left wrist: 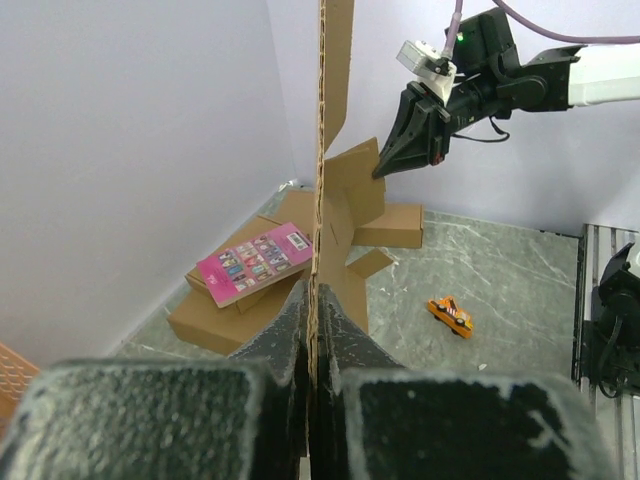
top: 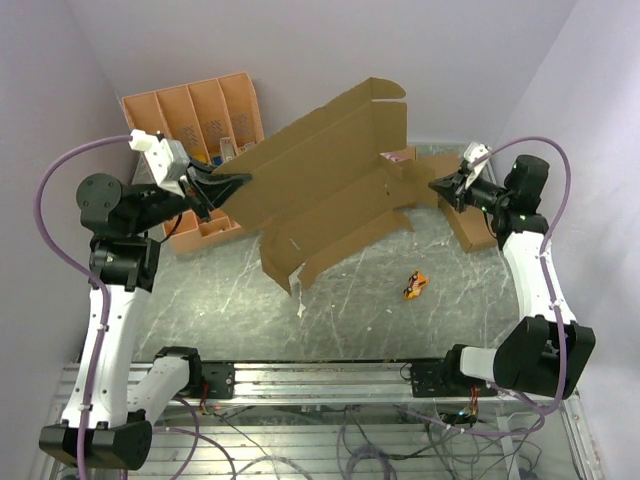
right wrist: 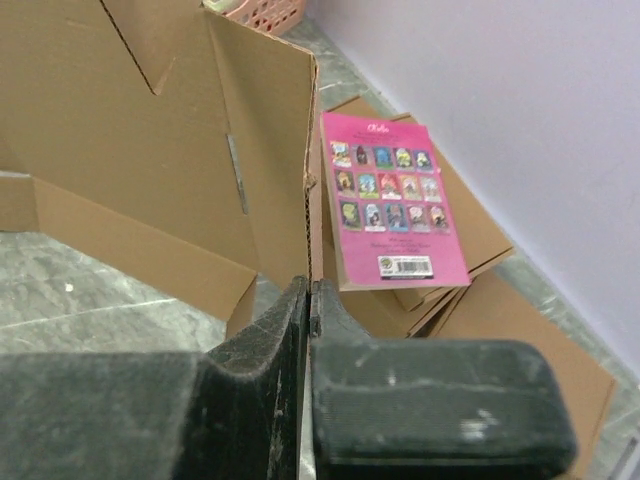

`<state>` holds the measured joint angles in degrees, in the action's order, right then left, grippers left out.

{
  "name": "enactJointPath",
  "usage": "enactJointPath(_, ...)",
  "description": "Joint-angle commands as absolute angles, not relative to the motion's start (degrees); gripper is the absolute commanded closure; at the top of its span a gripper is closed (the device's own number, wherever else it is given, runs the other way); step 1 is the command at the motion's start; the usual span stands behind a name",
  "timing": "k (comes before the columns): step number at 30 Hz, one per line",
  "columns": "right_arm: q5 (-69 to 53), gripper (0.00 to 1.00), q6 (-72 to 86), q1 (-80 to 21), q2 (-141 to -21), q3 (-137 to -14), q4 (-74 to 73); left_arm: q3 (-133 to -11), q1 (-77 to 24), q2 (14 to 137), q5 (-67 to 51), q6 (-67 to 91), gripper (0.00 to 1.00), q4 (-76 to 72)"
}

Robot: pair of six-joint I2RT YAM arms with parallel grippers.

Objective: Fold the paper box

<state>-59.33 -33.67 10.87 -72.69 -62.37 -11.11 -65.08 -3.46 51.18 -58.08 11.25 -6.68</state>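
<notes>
The paper box (top: 330,180) is a large brown cardboard sheet with flaps, held up on edge across the middle of the table. My left gripper (top: 235,185) is shut on its left edge. In the left wrist view that edge (left wrist: 322,150) runs straight up from between the fingertips (left wrist: 315,290). My right gripper (top: 435,185) is shut at the sheet's right flap. In the right wrist view the flap's edge (right wrist: 308,180) runs straight up from between the closed tips (right wrist: 310,285). The left wrist view also shows the right gripper (left wrist: 380,170) at the flap's top.
An orange-tan compartment tray (top: 190,110) leans at the back left. Small brown boxes (top: 470,225) lie at the back right with a pink booklet (right wrist: 390,200) on top. A small orange toy car (top: 415,286) lies on the table in front of the sheet. Walls stand close on three sides.
</notes>
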Motion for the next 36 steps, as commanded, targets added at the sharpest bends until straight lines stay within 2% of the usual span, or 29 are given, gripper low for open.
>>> enactJointPath(1,-58.03,1.0,-25.13,10.13,-72.69,-58.09,-1.88,-66.74,-3.19,53.35,-58.35,11.66,0.93,-9.89)
enactJointPath(6,-58.88,1.0,-22.45,10.02,-73.58,-55.8,1.02,-66.4,-3.23,55.67,-58.54,17.73,0.93,-9.72)
enactJointPath(11,-58.79,1.0,-20.24,10.0,-72.49,-54.41,4.46,-70.38,-3.16,57.83,-54.11,16.44,0.93,5.94)
enactJointPath(18,-57.67,1.0,-20.7,10.01,-71.65,-52.66,4.53,-76.89,-1.76,63.24,-53.51,19.02,0.93,14.61)
enactJointPath(22,-58.34,1.0,-17.58,9.98,-70.81,-50.11,8.65,-73.09,-1.48,65.15,-58.49,29.84,0.93,4.58)
enactJointPath(30,-60.82,1.0,-9.46,9.78,-72.1,-47.17,19.68,-70.13,-1.44,69.17,-61.24,48.92,0.93,-16.41)
enactJointPath(36,-54.36,1.0,-5.45,6.74,-73.78,-47.74,22.01,-62.11,-1.51,69.16,-62.24,57.96,0.93,-26.51)
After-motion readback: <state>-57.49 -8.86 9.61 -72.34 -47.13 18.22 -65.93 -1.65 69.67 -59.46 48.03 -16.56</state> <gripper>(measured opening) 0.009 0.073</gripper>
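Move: The paper box's middle hangs about 12 cm ahead, 18 cm right and 22 cm below the left hand, which already grips its left edge. The right hand is already shut on the box's far-right flap, with that middle level with it, some 21 cm left and 7 cm lower. From this right hand, the pink book lies roughly 16 cm ahead, 12 cm left and 18 cm down; the toy car is 12 cm back, 3 cm left and 26 cm down. The box's left edge, still pinched in the left fingers, is carried forward about 8 cm and down about 4 cm while that wrist tips steeply downward, some 40 degrees in all. At the far-right flap the right fingers keep their hold, sinking about 5 cm and then rising 2 cm, with a slight roll that lifts the hand's left side. ##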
